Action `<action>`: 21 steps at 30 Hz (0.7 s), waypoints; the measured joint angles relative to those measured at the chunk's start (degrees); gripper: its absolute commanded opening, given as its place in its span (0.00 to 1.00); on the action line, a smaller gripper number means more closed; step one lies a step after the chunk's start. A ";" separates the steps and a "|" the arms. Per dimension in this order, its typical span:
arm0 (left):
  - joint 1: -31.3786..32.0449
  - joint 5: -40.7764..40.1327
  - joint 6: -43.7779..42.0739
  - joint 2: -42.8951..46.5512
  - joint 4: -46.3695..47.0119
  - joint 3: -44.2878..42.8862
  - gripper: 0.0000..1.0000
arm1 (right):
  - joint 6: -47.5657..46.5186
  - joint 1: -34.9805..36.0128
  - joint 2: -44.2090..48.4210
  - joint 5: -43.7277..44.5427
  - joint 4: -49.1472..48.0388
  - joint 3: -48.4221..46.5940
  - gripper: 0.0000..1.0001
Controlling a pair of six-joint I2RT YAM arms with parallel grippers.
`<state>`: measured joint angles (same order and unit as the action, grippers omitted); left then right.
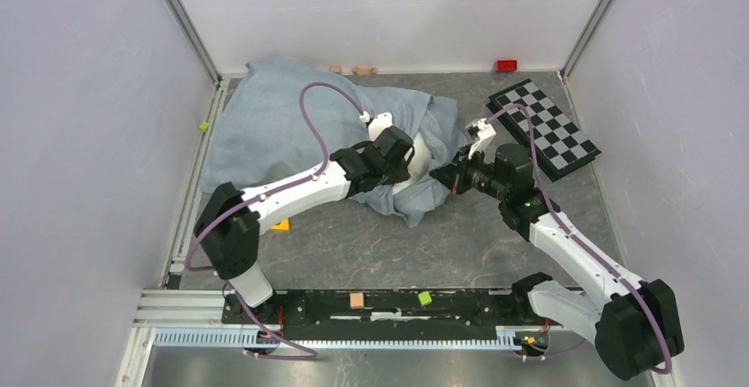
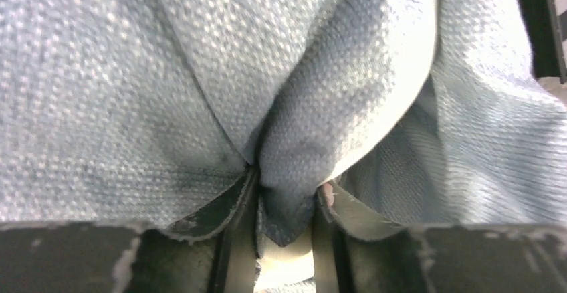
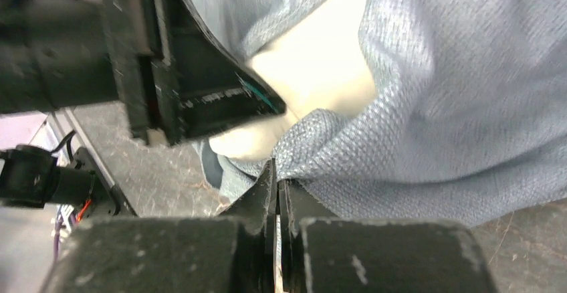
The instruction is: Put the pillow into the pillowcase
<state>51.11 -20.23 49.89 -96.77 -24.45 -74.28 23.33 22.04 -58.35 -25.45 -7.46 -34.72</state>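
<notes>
The blue-grey pillowcase (image 1: 283, 122) lies bunched at the back left of the table, over the pillow. Only a small patch of the white pillow (image 1: 422, 161) shows, at the case's right-hand mouth between the two grippers. My left gripper (image 1: 408, 157) is at that mouth; in the left wrist view its jaws (image 2: 286, 196) stand a little apart, with a fold of the pillowcase (image 2: 134, 92) hanging between them. My right gripper (image 1: 439, 177) is shut on the pillowcase's edge; in the right wrist view its fingers (image 3: 277, 172) pinch the cloth (image 3: 455, 92) just below the pillow (image 3: 314, 72).
A black-and-white checkered board (image 1: 543, 126) lies at the back right, close to the right arm. A red block (image 1: 506, 65) and wooden pieces (image 1: 358, 70) sit by the back wall. An orange block (image 1: 281, 224) lies under the left arm. White walls enclose the table.
</notes>
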 measured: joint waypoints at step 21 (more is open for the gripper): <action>-2.56 0.87 -11.41 2.16 -12.85 -11.04 0.60 | -5.86 12.41 -2.43 21.07 19.43 -18.49 0.47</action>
<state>48.56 -19.35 38.48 -94.61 -37.30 -85.32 17.47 34.46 -60.77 -4.38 11.97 -53.21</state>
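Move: The exposed end of the pillow lies about 3 cm right of the left gripper, 2 cm ahead and some 5 cm below; from the right gripper, which still pinches the pillowcase rim, it is about 4 cm left, 2 cm ahead and 11 cm below. The pillowcase's near flap sits about 6 cm back and 4 cm right of the left gripper; its far flap lies some 10 cm ahead and 2 cm right of the right gripper. Open the right fingers to about half and let go of the pillowcase rim while easing about 3 cm right and 2 cm down, then lift that gripper some 7 cm, swinging back left over the exposed pillow with the fingers tipping slightly down. Meanwhile raise the left gripper nearly 6 cm out of the folds, drifting a little left, and spread its already parted fingers wider. ##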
